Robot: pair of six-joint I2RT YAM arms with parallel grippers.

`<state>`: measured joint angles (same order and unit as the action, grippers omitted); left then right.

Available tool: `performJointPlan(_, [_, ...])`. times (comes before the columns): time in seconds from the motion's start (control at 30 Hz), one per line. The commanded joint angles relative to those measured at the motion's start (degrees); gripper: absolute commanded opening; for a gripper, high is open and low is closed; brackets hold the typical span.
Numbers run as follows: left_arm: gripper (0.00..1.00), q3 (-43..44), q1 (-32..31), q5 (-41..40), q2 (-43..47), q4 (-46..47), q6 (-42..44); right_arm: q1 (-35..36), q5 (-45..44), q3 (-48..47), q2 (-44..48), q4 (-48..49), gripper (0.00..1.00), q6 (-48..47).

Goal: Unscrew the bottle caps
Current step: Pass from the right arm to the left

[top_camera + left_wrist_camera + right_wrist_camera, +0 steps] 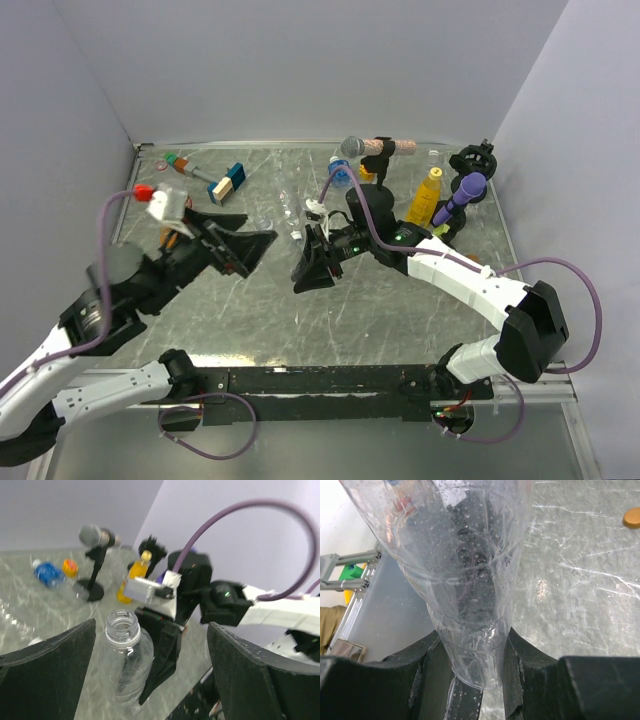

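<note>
A clear bottle [122, 645] stands upright with its threaded neck bare, no cap on it. My right gripper [472, 655] is shut on its lower body, and the plastic is squeezed in between the pads [520, 670]. In the top view this gripper [312, 262] sits mid-table. My left gripper [150, 630] is open wide, a finger on either side of the bottle's neck and clear of it, with nothing in it. From above it [255, 250] lies just left of the bottle [298, 238]. An orange cap [632, 517] lies loose on the table.
A blue-labelled bottle [340, 175] lies at the back beside a grey microphone on its stand [352, 147]. A yellow bottle [427, 197] and a purple microphone [465, 195] stand at the back right. A blue-and-tan block [228, 185] lies back left.
</note>
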<state>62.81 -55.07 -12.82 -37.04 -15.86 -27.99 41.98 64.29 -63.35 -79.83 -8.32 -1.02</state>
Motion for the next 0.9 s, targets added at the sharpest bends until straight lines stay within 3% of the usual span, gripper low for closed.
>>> performJointPlan(0.0, [0.92,5.13,0.05,2.45,-5.49,-9.97,-2.86,0.12,0.57,-1.69,1.87,-0.47,0.31,-3.9])
performJointPlan(0.23, [0.69,8.56,0.31,2.98,-8.58,-13.32,-3.04,0.12,1.18,-1.69,1.79,-0.47,0.31,-3.99])
performJointPlan(0.63, [0.5,10.14,0.66,2.97,-10.16,-14.47,-2.42,0.12,2.06,-1.42,2.14,-0.74,0.31,-4.78])
performJointPlan(0.77, [0.38,10.14,0.75,3.15,-10.86,-14.55,-2.07,0.12,2.06,-1.42,2.14,-0.74,0.3,-4.87])
performJointPlan(0.87, [0.37,9.88,0.67,3.06,-10.86,-14.2,-1.98,0.21,2.07,-1.25,1.96,-1.0,0.3,-5.31])
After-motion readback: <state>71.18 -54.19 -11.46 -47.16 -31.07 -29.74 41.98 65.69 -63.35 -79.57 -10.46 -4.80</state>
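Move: The neck of the clear bottle held upright in the right gripper is only about 5 cm below the left hand, some 2 cm ahead and 3 cm to the right. The right gripper on its body is roughly 9 cm right of the left hand, level in reach and 18 cm below. Another clear bottle lies on the table about 26 cm ahead, 5 cm right and 42 cm down. From the right hand the neck is about 13 cm up, 6 cm left and 2 cm ahead. Drop the wide-open left gripper about 5 cm onto the bottle's neck, easing a little right and slightly forward, while its fingertips tip some 15 degrees downward. Begin closing on the way down, then hold position and keep closing until the fingers pinch the neck from both sides. Keep the right gripper still, holding the body. ##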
